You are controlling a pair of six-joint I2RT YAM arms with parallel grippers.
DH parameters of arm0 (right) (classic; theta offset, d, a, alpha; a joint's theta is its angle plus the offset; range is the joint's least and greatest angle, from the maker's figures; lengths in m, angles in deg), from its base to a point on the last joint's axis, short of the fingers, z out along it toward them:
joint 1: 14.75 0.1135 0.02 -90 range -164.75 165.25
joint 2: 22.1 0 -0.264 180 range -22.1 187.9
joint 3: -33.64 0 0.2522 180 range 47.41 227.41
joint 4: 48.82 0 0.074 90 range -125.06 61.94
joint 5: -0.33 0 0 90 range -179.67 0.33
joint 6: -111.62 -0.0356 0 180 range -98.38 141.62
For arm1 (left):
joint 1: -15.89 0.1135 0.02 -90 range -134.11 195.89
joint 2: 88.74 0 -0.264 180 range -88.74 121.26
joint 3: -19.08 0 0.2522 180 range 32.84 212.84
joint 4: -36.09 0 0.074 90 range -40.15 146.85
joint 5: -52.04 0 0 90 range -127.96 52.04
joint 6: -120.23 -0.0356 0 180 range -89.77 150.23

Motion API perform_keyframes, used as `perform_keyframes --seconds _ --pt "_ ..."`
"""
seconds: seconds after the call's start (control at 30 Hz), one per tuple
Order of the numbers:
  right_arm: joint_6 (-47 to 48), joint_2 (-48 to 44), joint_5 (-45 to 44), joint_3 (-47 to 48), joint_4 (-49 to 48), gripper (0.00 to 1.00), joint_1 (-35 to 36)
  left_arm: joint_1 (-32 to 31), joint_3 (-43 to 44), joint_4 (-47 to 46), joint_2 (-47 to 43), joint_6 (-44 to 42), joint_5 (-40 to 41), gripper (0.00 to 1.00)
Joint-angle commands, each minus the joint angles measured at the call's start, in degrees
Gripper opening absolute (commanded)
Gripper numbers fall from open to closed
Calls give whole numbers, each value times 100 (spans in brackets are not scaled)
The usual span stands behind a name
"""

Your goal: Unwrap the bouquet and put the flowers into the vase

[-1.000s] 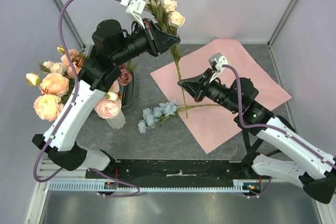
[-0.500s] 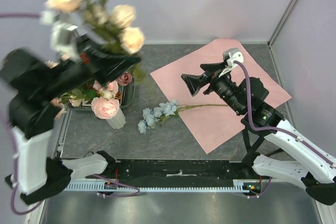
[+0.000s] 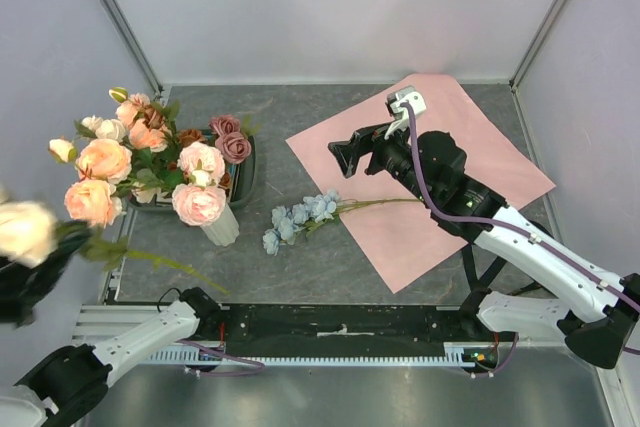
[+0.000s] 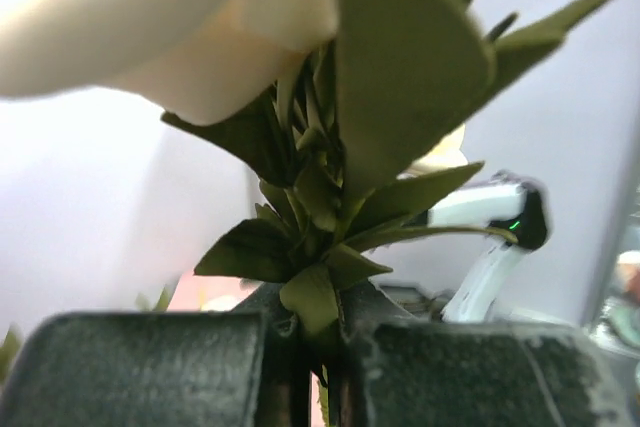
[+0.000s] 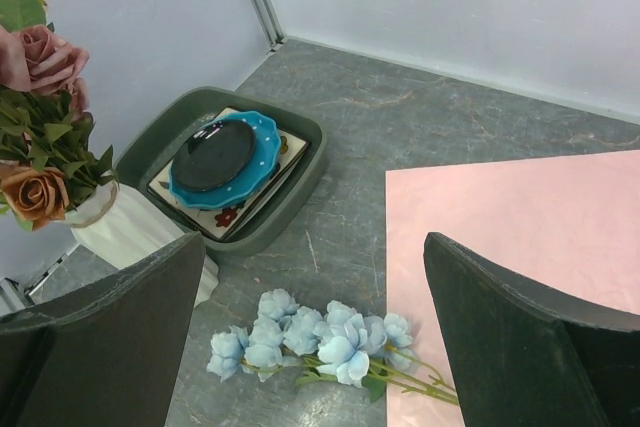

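The white ribbed vase [image 3: 222, 227] stands at the left and holds several peach, pink and mauve flowers [image 3: 150, 162]. At the frame's far left edge my left gripper [image 3: 55, 252] is shut on a stem of cream roses; one bloom [image 3: 22, 230] is blurred and the green stem [image 3: 150, 259] trails right. One light blue flower spray [image 3: 300, 215] lies on the table beside the bouquet's pink paper [image 3: 440, 187], which is spread flat. Open and empty, my right gripper [image 3: 345, 157] hovers above the paper's left edge. In the right wrist view the blue spray [image 5: 320, 332] lies below its fingers [image 5: 110, 317].
A dark green tray [image 5: 310, 162] holding a blue plate [image 5: 220, 157] sits behind the vase [image 5: 125, 232]. Grey walls and metal frame posts close in the back and both sides. Bare grey tabletop [image 3: 300, 117] lies between tray and paper.
My left arm has swung from high over the back of the table up and across to the far left near edge, carrying the cream roses. The right gripper has opened, let go of the stem and shifted slightly left.
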Motion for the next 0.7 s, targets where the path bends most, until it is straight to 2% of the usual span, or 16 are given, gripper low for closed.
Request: perform_keyframes --seconds 0.0,0.13,0.37,0.67 --pt "-80 -22 33 220 -124 98 13 -4 -1280 757 -23 -819 1693 2" --pt "-62 -22 -19 159 -115 98 4 5 -1845 451 99 -1512 2293 2" --pt "87 -93 -178 27 -89 98 4 5 -2733 -911 -260 -2181 3506 2" --pt "175 -22 -187 53 -115 98 -31 5 -3401 -2134 -700 -2850 3833 2"
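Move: The vase, where the cream roses in the left hand are to go, stands about 33 cm ahead of that hand, 5 cm to its left, with its middle some 52 cm below. The green tray lies roughly 18 cm beyond the vase and 10 cm farther left; the blue flowers' heads are about 4 cm farther out than the vase and 19 cm to its right. From the right hand the vase is some 31 cm left, 2 cm ahead and 25 cm below. The cream roses, still gripped by their stem, are swept forward about 17 cm over the near side towards the vase while the left hand sinks some 12 cm; it then rises again by about 4 cm and drifts 5 cm left. All along the wrist swings counter-clockwise, some 40 degrees, bringing the fingers from pointing mostly right round to mostly forward. ##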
